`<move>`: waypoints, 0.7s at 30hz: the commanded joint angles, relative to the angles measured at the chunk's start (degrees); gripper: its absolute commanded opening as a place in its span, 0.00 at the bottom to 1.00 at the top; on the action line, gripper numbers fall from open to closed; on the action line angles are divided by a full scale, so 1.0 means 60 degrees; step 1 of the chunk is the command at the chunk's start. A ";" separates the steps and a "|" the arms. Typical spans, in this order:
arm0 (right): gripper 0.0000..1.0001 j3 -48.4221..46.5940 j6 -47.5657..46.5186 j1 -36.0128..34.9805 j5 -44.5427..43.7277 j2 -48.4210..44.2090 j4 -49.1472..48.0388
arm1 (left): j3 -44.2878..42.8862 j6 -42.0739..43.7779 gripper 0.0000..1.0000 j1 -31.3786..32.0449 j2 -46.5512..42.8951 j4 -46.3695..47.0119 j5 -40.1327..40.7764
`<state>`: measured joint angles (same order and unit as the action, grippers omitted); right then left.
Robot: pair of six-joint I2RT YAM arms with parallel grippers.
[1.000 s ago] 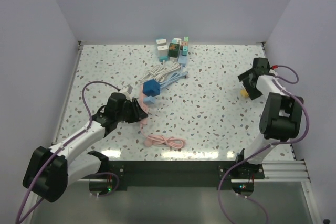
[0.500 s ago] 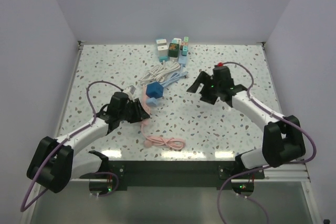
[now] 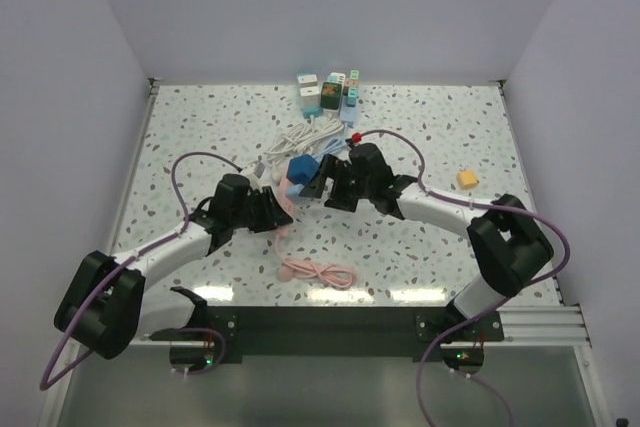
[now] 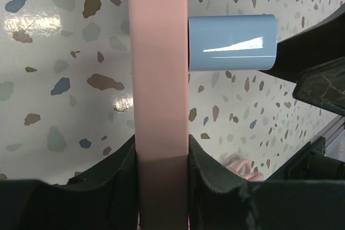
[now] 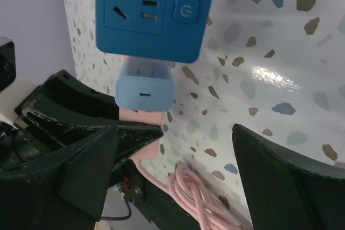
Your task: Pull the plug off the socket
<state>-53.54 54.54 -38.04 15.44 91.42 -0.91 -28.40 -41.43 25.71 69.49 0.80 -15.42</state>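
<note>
My left gripper (image 3: 270, 209) (image 4: 160, 145) is shut on a pink socket block (image 4: 160, 68) (image 3: 283, 209). A light blue plug (image 4: 232, 42) (image 5: 145, 86) sticks out of the block's side. It sits just below a dark blue cube socket (image 5: 153, 12) (image 3: 298, 170), touching or nearly touching it. My right gripper (image 3: 322, 183) (image 5: 188, 157) is open and faces the plug's end. The plug lies ahead of its fingertips, not between them. One of its fingers (image 4: 323, 82) shows at the right of the left wrist view.
The pink cable's coil (image 3: 318, 271) (image 5: 202, 197) lies near the front edge. White and blue cables (image 3: 318, 133) trail toward a cluster of adapters (image 3: 328, 93) at the back. A small yellow object (image 3: 466, 178) sits at the right.
My right arm has swung from the far right of the table to the middle, up to the blue cube and the plug. The left gripper has shifted slightly right with the pink block.
</note>
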 commanded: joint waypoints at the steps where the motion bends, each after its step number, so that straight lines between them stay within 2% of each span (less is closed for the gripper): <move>1: 0.89 -0.0627 0.0563 -0.0295 -0.0668 0.0217 -0.1401 | -0.0525 -0.0185 0.00 0.0167 -0.0011 0.1478 -0.0199; 6: 0.89 -0.0935 0.0636 -0.0544 -0.0729 0.0612 -0.1695 | -0.0598 -0.0317 0.00 0.0240 0.0063 0.1551 -0.0169; 11: 0.85 -0.1345 0.0665 -0.0764 -0.0962 0.1315 -0.1519 | -0.0671 -0.0463 0.00 0.0328 0.0063 0.1639 -0.0199; 18: 0.65 -0.1609 0.0490 -0.0852 -0.1548 0.1566 -0.1285 | -0.0745 -0.0610 0.00 0.0372 -0.0215 0.1654 -0.0155; 21: 0.44 -0.1726 0.0489 -0.0852 -0.1622 0.1624 -0.1226 | -0.0788 -0.0654 0.00 0.0372 -0.0201 0.1654 -0.0213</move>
<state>-60.84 57.63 -43.03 8.27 101.12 -7.29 -29.61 -44.49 27.51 70.37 2.79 -15.27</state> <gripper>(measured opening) 0.495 0.368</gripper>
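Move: The light blue plug in the side of the pink socket strip lies about 6 cm to the right hand's left, 2 cm ahead and 2 cm lower. Beyond the plug sits the dark blue adapter, roughly 8 cm ahead of the right hand and 4 cm left; the strip itself is some 9 cm left and level with it. From the left hand, which already grips the strip's near end, the plug is about 7 cm ahead, 4 cm right and 4 cm up. The right fingers close about halfway onto the sides of the light blue plug and pinch it, after the open hand has swung some 5 cm left and about 3 cm forward towards it, rising over 2 cm and then dipping back down. The left hand keeps its hold on the pink strip, easing about 1.5 cm right and 1 cm up. ##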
